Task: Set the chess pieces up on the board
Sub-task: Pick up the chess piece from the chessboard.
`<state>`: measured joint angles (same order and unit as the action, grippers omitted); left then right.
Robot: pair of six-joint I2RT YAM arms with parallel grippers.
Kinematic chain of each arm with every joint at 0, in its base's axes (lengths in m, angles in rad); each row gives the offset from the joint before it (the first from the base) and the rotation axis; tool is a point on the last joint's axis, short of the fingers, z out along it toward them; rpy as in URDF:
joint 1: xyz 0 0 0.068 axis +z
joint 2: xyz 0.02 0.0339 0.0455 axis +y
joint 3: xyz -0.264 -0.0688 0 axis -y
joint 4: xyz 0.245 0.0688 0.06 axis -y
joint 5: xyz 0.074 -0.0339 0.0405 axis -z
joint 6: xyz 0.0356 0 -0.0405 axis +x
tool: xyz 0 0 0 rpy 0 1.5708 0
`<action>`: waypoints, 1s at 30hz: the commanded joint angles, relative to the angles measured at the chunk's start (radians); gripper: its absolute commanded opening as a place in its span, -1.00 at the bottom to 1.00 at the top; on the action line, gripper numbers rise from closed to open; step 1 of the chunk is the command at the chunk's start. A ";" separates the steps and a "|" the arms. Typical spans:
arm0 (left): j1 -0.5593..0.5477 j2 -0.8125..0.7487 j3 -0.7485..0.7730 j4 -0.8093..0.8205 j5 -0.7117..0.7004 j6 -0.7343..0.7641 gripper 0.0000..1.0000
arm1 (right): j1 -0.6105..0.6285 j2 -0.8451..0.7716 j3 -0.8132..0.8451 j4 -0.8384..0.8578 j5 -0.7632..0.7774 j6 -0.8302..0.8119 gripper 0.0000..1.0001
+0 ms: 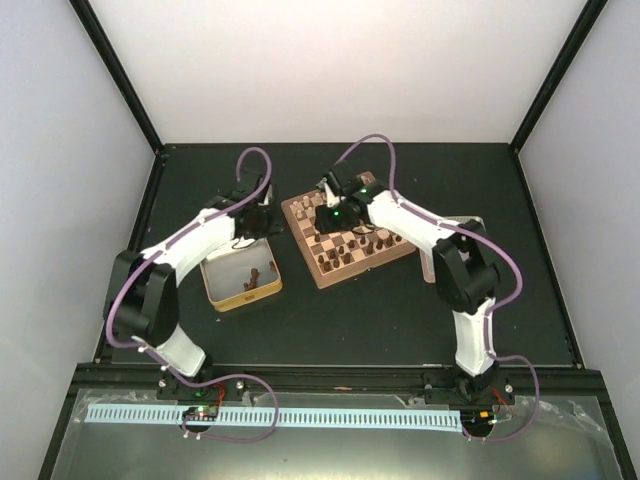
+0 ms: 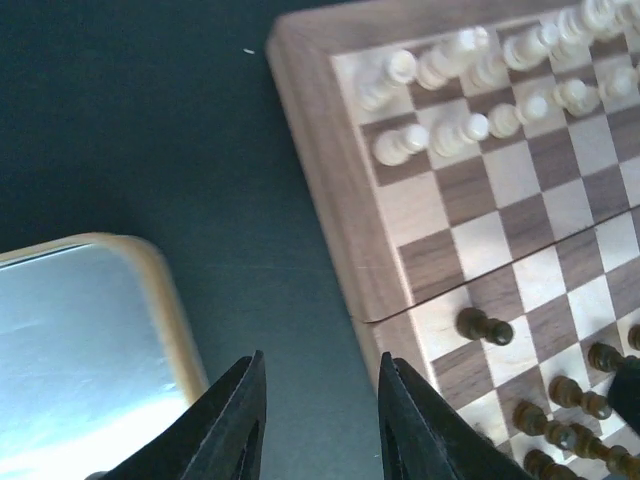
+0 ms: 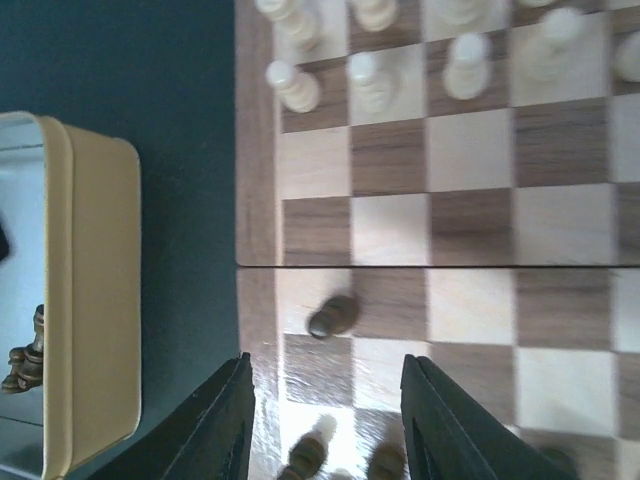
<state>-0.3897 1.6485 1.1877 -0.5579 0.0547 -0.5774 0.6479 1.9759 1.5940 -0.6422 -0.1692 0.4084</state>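
The board lies mid-table, with dark chess pieces standing on its near half. My right gripper is open above the board's left columns, and nothing is between its fingers. One dark piece sits on the board just ahead of it, and two more stand below the jaws. My left gripper is open and empty over the dark table, between the tin and the board's rim. A few dark pieces show at its right.
An open yellow-rimmed tin left of the board holds several dark pieces, which also show in the right wrist view. Pale cream chessmen fill the board's far rows. Black frame rails edge the table.
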 commanded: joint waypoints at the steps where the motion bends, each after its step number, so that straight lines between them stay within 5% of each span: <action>1: 0.052 -0.116 -0.106 0.080 -0.036 -0.030 -0.34 | 0.040 0.082 0.107 -0.080 0.036 -0.050 -0.18; 27: 0.126 -0.176 -0.212 0.089 0.017 -0.010 -0.35 | 0.071 0.266 0.267 -0.163 0.091 -0.057 -0.50; 30: 0.125 -0.174 -0.214 0.090 0.017 -0.010 -0.35 | 0.071 0.259 0.260 -0.165 0.096 -0.053 -0.72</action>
<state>-0.2737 1.4799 0.9668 -0.4843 0.0559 -0.5953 0.7132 2.2292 1.8290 -0.7937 -0.0738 0.3561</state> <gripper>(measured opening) 0.328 0.202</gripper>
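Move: The lone dark chess piece, standing by itself near the middle of the board's left edge, lies about 3 cm left of the right hand, level with it fore and aft, some 6 cm below. From that hand the nearest home-row dark pawn is about 5 cm back and 2 cm left; the nearest white pawn is 7 cm ahead and 7 cm left. The left hand heads for a dark piece in the tray, about 8 cm back, 3 cm left and 10 cm below. The right hand slides some 3 cm left over the lone dark piece and then sinks, about 6 cm in all, its fingers swinging some 10 degrees towards straight down and narrowing from about half open until they close in on both sides of the piece. Meanwhile the left hand, partly open and empty, draws left about 6 cm and a little back, away from the board and over the tray, then waits there, still well above the tray's dark pieces. ##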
